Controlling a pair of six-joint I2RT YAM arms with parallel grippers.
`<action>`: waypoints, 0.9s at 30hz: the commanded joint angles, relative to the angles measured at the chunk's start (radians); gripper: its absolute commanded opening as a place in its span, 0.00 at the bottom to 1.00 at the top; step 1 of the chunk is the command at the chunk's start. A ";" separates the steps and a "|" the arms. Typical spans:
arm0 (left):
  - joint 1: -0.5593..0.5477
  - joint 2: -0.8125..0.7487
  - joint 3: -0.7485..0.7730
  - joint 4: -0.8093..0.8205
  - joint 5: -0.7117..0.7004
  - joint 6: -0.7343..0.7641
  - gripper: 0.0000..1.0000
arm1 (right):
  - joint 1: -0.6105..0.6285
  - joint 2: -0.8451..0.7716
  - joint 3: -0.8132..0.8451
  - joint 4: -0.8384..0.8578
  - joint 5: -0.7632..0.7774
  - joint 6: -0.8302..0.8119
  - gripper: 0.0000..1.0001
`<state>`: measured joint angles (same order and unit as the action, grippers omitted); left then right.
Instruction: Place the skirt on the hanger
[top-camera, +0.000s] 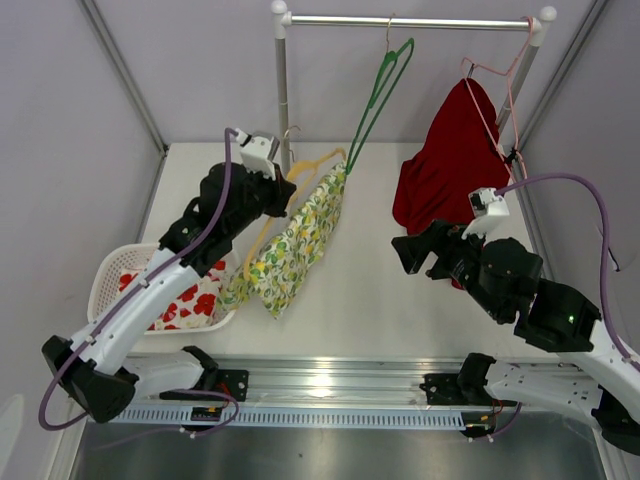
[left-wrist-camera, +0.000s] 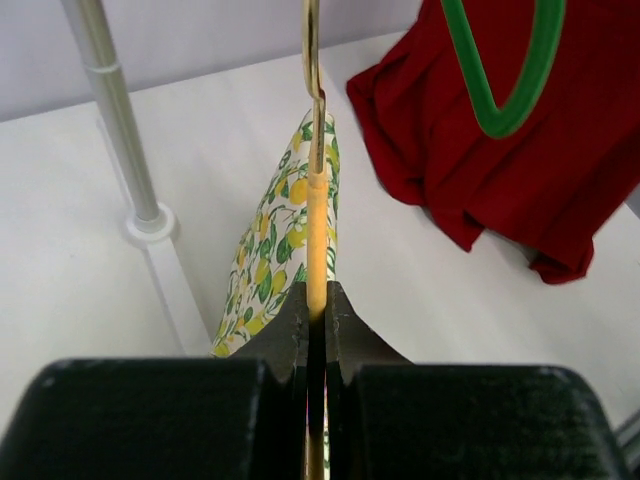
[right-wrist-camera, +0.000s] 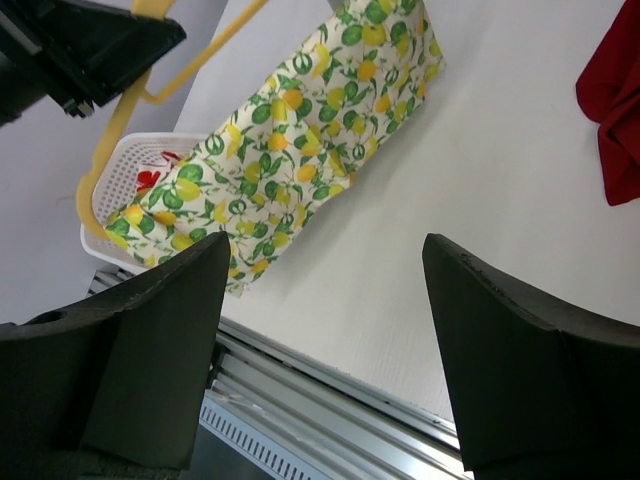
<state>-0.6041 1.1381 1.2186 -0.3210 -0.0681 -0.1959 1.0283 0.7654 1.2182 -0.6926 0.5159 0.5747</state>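
The skirt (top-camera: 295, 240) is white with a yellow lemon and green leaf print. It hangs from a yellow hanger (top-camera: 312, 165), and its lower end hangs free above the table. My left gripper (top-camera: 285, 198) is shut on the hanger's bar, seen edge-on between the fingers in the left wrist view (left-wrist-camera: 316, 300), with the skirt (left-wrist-camera: 285, 230) beyond it. My right gripper (top-camera: 410, 252) stands open and empty over the table, well to the right of the skirt (right-wrist-camera: 300, 130). The hanger (right-wrist-camera: 110, 150) shows at the top left of the right wrist view.
A clothes rail (top-camera: 410, 20) at the back carries an empty green hanger (top-camera: 385, 90) and a red garment (top-camera: 450, 170) on a pink hanger. The rail's left post (top-camera: 282, 90) stands just behind the left gripper. A white basket (top-camera: 110, 275) with floral cloth sits at the left.
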 joint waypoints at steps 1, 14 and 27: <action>-0.003 0.055 0.143 0.039 -0.088 0.039 0.00 | -0.005 -0.009 0.041 -0.007 0.016 0.002 0.83; -0.002 0.337 0.550 0.043 -0.226 0.119 0.00 | -0.019 -0.031 0.083 -0.018 0.026 -0.042 0.83; 0.003 0.587 0.922 0.011 -0.302 0.191 0.00 | -0.022 -0.017 0.122 0.008 0.010 -0.108 0.83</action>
<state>-0.6037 1.6955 2.0251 -0.3634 -0.3340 -0.0418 1.0103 0.7422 1.2949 -0.7139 0.5156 0.5072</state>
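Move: My left hand holds the yellow hanger, skirt already on it. The rail's left end, where the hanger is to go, lies about 25 cm ahead, 7 cm right and 20 cm above this hand. The rack's left post stands some 24 cm ahead, almost in line, and the green hanger's middle about 20 cm ahead and 17 cm right. From my right hand, that rail spot is about 37 cm ahead and 16 cm left. I carry the hanger forward and up together with my left hand, about 13 cm each way in one steady sweep, bringing its hook towards the left end of the rail beside the post. My fingers keep their pinch on the hanger while the wrist tips up and swings counter-clockwise, some 15 degrees each. My empty right hand, open, rises about 3 cm. ##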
